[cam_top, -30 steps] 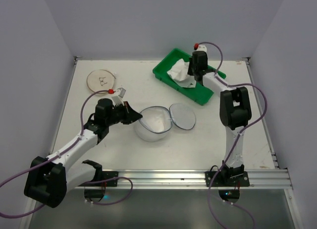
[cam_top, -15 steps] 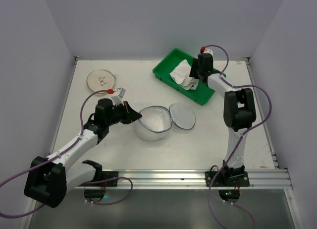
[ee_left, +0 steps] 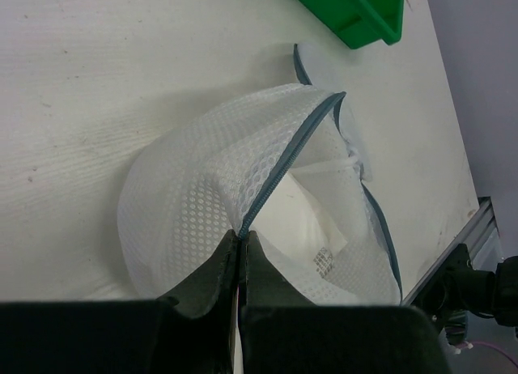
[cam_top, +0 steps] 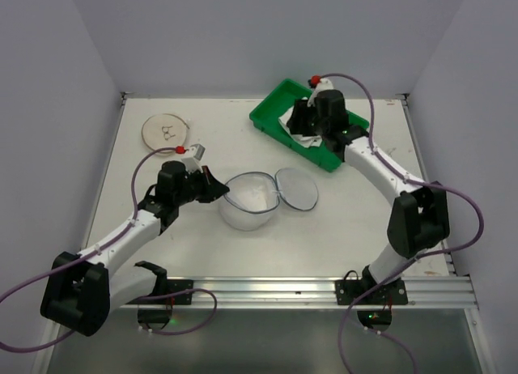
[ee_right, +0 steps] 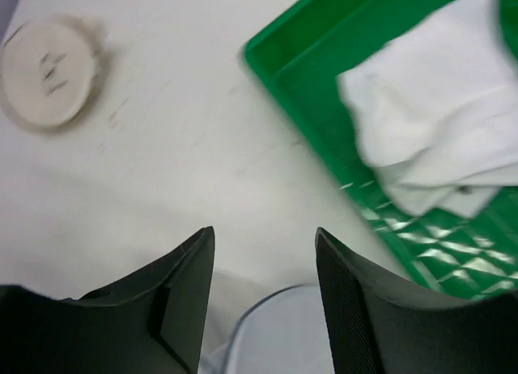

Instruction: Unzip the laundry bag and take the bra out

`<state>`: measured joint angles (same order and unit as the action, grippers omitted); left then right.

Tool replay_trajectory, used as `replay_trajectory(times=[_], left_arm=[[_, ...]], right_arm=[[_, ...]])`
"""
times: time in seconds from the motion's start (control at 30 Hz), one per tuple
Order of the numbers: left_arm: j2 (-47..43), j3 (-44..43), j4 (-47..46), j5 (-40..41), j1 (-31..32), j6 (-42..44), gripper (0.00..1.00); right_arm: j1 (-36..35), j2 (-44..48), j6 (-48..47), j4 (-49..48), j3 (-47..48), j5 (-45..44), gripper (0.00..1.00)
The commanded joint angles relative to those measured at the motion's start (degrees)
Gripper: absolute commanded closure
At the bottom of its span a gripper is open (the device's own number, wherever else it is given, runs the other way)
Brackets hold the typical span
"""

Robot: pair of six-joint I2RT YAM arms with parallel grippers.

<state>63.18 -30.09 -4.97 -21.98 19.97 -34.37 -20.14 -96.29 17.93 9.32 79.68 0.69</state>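
Observation:
The laundry bag (cam_top: 249,200) lies unzipped at mid-table, its two mesh halves spread apart and a grey zipper rim around each. My left gripper (cam_top: 220,191) is shut on the zipper rim at the bag's left edge; in the left wrist view its tips (ee_left: 240,238) pinch the rim of the bag (ee_left: 186,204). The bra (cam_top: 285,121) lies bunched in the green tray (cam_top: 344,155), seen as white fabric (ee_right: 437,99) in the right wrist view. My right gripper (cam_top: 298,121) hovers over the tray's near-left side, open (ee_right: 263,236) and holding nothing.
A flat beige disc (cam_top: 166,131) sits at the back left. The green tray (ee_right: 324,107) stands slanted at the back right, close to the right arm. A corner of it shows in the left wrist view (ee_left: 356,10). Walls enclose the table on three sides.
My right gripper has opened and let go of the bra, which stays in the tray. The right arm's elbow swung out to the right. The left arm has not moved.

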Motion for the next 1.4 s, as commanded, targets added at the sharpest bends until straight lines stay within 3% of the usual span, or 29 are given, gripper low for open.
replay_trajectory(times=[0.0,0.27,0.6,0.77,1.13,1.37], left_arm=[[0.3,-0.5,-0.7,0.6,0.2,2.6,1.0],[-0.1,0.0,-1.5,0.8,0.2,3.2,1.0],[-0.8,0.4,-1.8,0.3,0.2,3.3,1.0],[-0.8,0.5,-1.8,0.5,0.2,3.0,1.0],[-2.2,0.3,1.5,6.9,0.2,2.7,1.0],[-0.6,-0.1,1.6,7.5,0.2,2.6,1.0]], right_arm=[[-9.5,5.1,-2.6,-0.7,-6.1,7.5,0.45],[-19.1,7.4,1.1,-8.0,-18.1,11.0,0.42],[-26.3,2.4,-1.4,-6.9,-17.8,7.2,0.3],[-27.9,-1.6,-2.0,-6.4,-16.7,5.3,0.3],[-31.7,-5.7,-4.1,-3.3,-16.6,-7.7,0.28],[-32.9,-10.1,-2.7,-1.1,-14.8,-8.9,0.24]])
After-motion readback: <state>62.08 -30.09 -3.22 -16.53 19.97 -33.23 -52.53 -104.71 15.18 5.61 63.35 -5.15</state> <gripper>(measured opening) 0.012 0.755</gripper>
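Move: The bra still in the open laundry bag lies about 17 cm back from the right hand, 13 cm to its left and 20 cm below. The bag's round flap is some 14 cm back, straight below in the sideways sense; the white cloth already in the green tray is about 8 cm ahead, 5 cm right and 19 cm down. From the left hand, shut on the bag's zipper edge, the bra is about 8 cm right, 1 cm ahead and 10 cm lower. While the left fingers keep their pinch on the zipper edge and late on draw it about 1.5 cm left, the right hand leaves the tray and sweeps some 19 cm back and 17 cm left, then mostly sinks, about 18 cm down in all, putting its fingertips inside the bag's mouth around the bra. It turns some 30 degrees counter-clockwise, tips further down and spreads its fingers wider. ##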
